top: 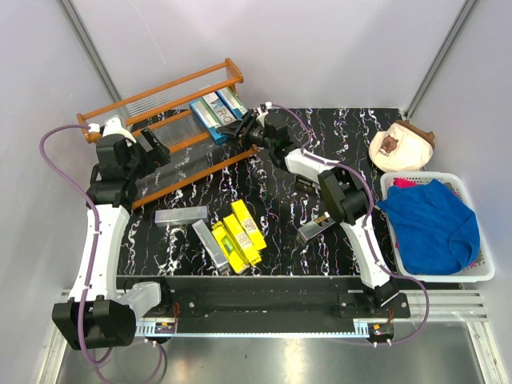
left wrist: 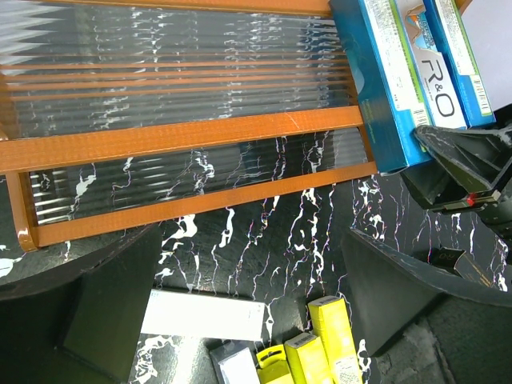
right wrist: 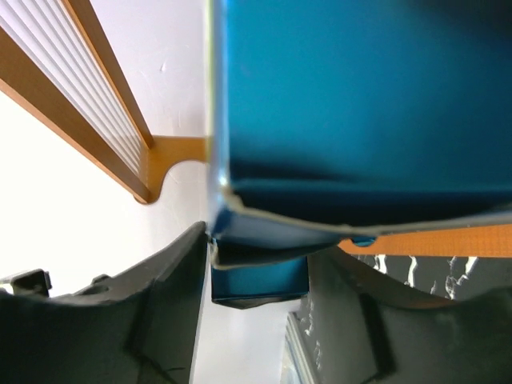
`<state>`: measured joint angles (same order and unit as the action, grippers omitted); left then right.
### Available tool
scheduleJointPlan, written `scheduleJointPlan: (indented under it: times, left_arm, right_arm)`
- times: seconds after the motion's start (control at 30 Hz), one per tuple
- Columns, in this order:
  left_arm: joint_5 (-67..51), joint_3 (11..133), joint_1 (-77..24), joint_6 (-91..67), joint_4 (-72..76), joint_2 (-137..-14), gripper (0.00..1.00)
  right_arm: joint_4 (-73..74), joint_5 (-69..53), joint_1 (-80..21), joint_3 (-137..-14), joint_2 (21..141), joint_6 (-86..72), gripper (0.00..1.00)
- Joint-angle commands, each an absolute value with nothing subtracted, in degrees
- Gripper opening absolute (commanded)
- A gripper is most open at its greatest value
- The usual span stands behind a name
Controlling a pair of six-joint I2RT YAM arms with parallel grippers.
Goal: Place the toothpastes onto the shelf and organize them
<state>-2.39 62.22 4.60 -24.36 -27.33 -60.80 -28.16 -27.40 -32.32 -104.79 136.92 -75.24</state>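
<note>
The orange-brown shelf (top: 160, 88) stands at the table's back left. Three blue toothpastes (top: 218, 112) lie side by side at its right end, also seen in the left wrist view (left wrist: 386, 88). My right gripper (top: 245, 130) is at their near ends. In the right wrist view it (right wrist: 258, 268) is half open around the end of a blue carton (right wrist: 360, 104). My left gripper (left wrist: 248, 304) hangs open and empty over the table before the shelf (left wrist: 184, 140). Three yellow cartons (top: 238, 236), two silver ones (top: 182, 214) and a dark one (top: 314, 230) lie on the table.
A white basket (top: 480, 276) holding a blue cloth (top: 432, 224) stands at the right edge. A beige round object (top: 402, 146) sits behind it. Purple cables run along both arms. Grey walls close in the back and sides.
</note>
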Motion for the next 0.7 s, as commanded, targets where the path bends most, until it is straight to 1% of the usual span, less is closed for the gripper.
scheduleJointPlan:
  times: [0.0,0.03,0.07,0.2,0.27,0.37,0.47,0.67]
  left_arm:
    - [-3.7,62.1,4.6,-23.6,-24.9,-59.5,0.99]
    - [-3.6,62.0,4.6,-23.6,-24.9,-59.5,0.99]
    - [-3.7,62.0,4.6,-23.8,-24.9,-59.6,0.99]
    - [-4.2,61.7,4.6,-24.0,-24.5,-59.7,0.99]
    - [-4.4,61.5,4.6,-24.1,-24.3,-59.9,0.99]
    - [-4.4,61.5,4.6,-24.2,-24.3,-59.8,0.99]
    - [-4.6,61.4,4.6,-24.3,-24.3,-59.8,0.99]
    - [-4.9,61.2,4.6,-24.5,-24.1,-59.9,0.99]
  right_arm:
    - [-30.8,-25.0,-32.8,-107.2,136.1,-74.7,0.64]
    - [-31.0,-25.0,-32.7,-106.8,135.4,-74.2,0.68]
    - [-31.2,-25.0,-32.7,-106.4,135.1,-73.9,0.74]
    - [-31.5,-25.0,-32.7,-104.4,133.5,-72.7,0.84]
    - [-31.7,-25.0,-32.7,-103.7,132.5,-72.1,0.87]
    - [-32.1,-24.1,-32.7,-101.4,130.6,-71.3,0.98]
    - [-32.3,-23.4,-32.7,-98.5,128.2,-70.1,1.0]
    - [-33.3,-23.6,-32.5,-93.5,123.8,-67.2,1.0]
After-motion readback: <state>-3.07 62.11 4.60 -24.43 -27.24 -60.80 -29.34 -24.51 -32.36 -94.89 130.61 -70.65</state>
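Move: My right hand has the near end of the leftmost blue toothpaste box between its fingers, on the shelf. That box's middle lies about 4 cm ahead and 4 cm left of the hand, roughly level. The white toothpaste box stands beside it, some 7 cm ahead and 1 cm left of the hand; the other blue box is about 9 cm ahead and 3 cm right. From my left hand the leftmost blue box is some 15 cm ahead, 16 cm right and 6 cm lower. I let go of the leftmost blue box: my right fingers spread from about half to fully open while the hand stays nearly in place. Then I draw the open hand away from the box's near end, about 2 cm back and nearly as much to the right, dipping about a centimetre on the way, so the pads come free. ##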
